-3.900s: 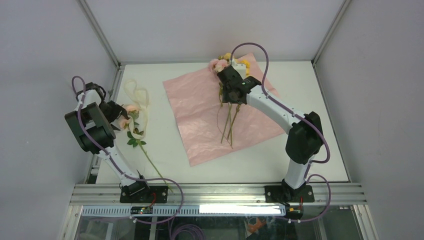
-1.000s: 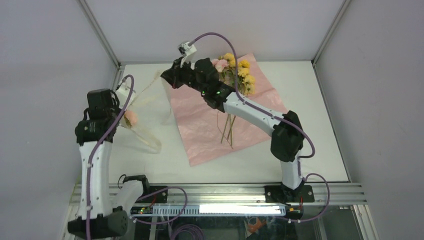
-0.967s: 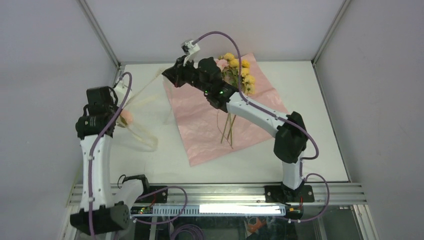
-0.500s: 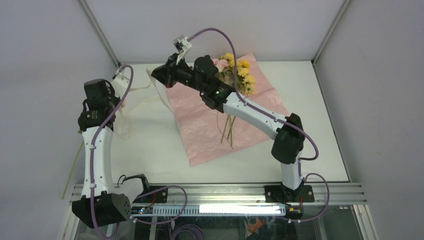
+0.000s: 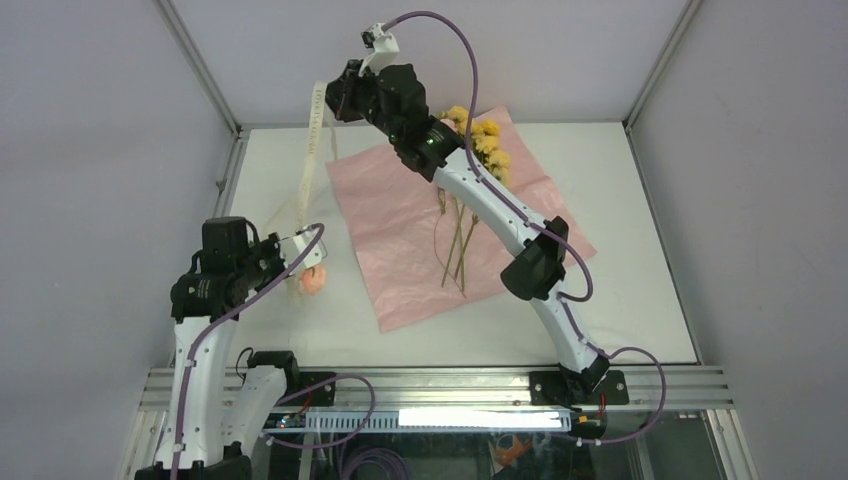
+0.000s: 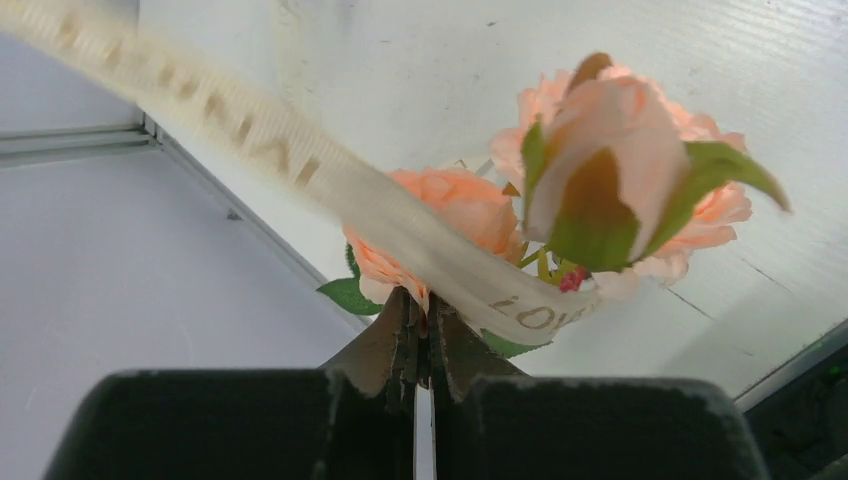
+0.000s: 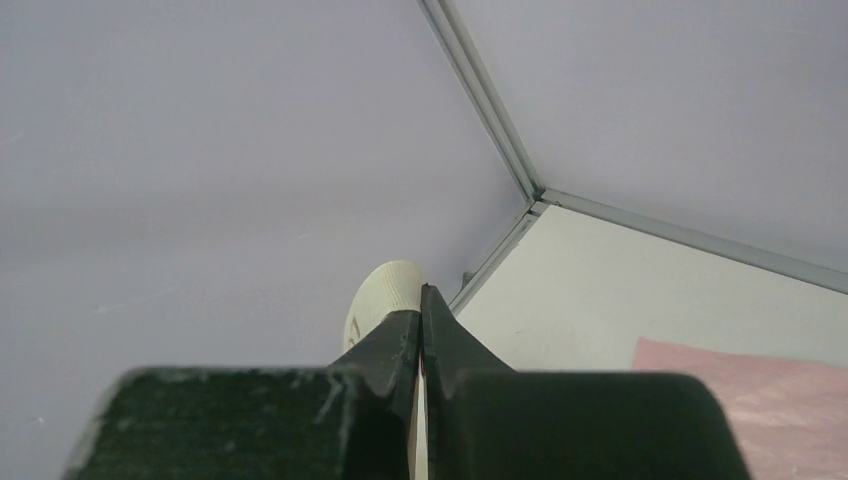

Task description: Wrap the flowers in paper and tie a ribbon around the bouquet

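Note:
The pink paper (image 5: pixel 400 210) lies flat on the table with yellow and pink flowers (image 5: pixel 480 140) on its far corner, stems pointing toward me. My right gripper (image 5: pixel 335 100) is raised high at the back left, shut on the cream ribbon (image 5: pixel 310 160), which hangs down taut to my left gripper (image 5: pixel 303 260). In the right wrist view the ribbon (image 7: pixel 380 295) bulges from the shut right gripper (image 7: pixel 421 300). My left gripper (image 6: pixel 422 305) is shut at the base of a peach-pink flower (image 6: pixel 610 160). The printed ribbon (image 6: pixel 300 165) crosses its tips; whether it is pinched too I cannot tell.
The white table (image 5: pixel 640 250) is boxed in by grey walls and aluminium posts (image 5: pixel 200 60). A metal rail (image 5: pixel 440 380) runs along the near edge by the arm bases. The right arm stretches over the paper's right and back part.
The right gripper has risen and pulled back, drawing the ribbon upright and taut. The left arm has swung up and toward the paper's left edge, carrying the peach-pink flower.

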### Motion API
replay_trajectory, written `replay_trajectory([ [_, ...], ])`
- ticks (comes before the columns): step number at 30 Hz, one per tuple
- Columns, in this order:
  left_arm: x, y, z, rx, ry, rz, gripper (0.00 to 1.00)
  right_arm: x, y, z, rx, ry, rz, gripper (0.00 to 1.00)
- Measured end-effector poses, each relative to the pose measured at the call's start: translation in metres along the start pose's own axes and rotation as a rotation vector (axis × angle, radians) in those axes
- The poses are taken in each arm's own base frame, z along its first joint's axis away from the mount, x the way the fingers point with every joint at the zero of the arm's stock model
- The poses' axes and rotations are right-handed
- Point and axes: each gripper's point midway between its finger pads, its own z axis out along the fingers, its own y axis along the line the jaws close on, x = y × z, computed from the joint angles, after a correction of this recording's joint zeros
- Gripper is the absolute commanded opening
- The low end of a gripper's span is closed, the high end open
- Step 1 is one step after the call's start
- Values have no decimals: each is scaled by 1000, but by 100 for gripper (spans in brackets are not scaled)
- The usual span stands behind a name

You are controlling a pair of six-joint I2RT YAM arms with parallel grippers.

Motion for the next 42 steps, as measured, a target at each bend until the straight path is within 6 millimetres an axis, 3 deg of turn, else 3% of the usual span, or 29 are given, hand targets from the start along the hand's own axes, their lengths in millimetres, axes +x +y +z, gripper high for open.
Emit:
replay_trajectory([
  [3, 6, -2, 17, 34, 22, 5, 0, -3, 5, -4, -20, 4, 0, 0],
  [6, 17, 10, 34, 7, 76, -31, 0, -5, 17, -18, -44, 25, 2, 0],
  [10, 43, 51, 58, -97, 203, -187, 0, -23, 34, -57, -71, 11, 8, 0],
  [13, 73, 94, 66, -204, 317, -355, 0, -53, 50, -90, -107, -53, 10, 0],
  [16, 90, 127, 62, -328, 379, -451, 0, -77, 62, -114, -143, -119, 20, 0],
  [20, 106, 147, 53, -420, 450, -547, 0, -83, 69, -121, -181, -150, 43, 0],
  [23, 116, 154, 48, -457, 491, -641, 0, -68, 69, -112, -197, -121, 65, 0],
  [26, 116, 165, 38, -498, 494, -723, 0, -39, 73, -98, -248, -67, 88, 0],
  [32, 99, 196, 11, -611, 428, -830, 0, 36, 101, -64, -403, 96, 129, 0],
  [36, 81, 210, -8, -658, 329, -930, 0, 77, 105, -38, -361, 163, 167, 0],
  [37, 73, 213, -15, -666, 292, -954, 0, 87, 103, -31, -332, 179, 178, 4],
  [40, 39, 227, -51, -714, 142, -1007, 0, 121, 104, -5, -258, 243, 220, 54],
  [41, 25, 233, -67, -738, 79, -1014, 0, 133, 107, 2, -253, 265, 225, 91],
  [42, 10, 239, -86, -765, 11, -1014, 0, 147, 108, 5, -247, 294, 233, 98],
])
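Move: The cream ribbon, held at one end in the right fingers, crosses some 3 cm to the right of the left fingers at their height. The peach flowers the left hand holds centre about 6 cm right, 3 back and 3 below it; from the right hand they lie roughly 27 cm back, 10 left and 24 below. From the right hand, the pink paper's middle is 27 cm right, about level, 42 below; the yellow bouquet, 31 right, 11 ahead, 40 below. The ribbon is drawn off as both hands travel. Still gripping the peach flowers, the left hand sweeps about 15 cm left and 12 forward, swinging counter-clockwise some 65 degrees, then rises about 15 cm. The right backs off, rising and edging right, then swings left and down towards the flowers, fingers starting to open around the ribbon at the end. ##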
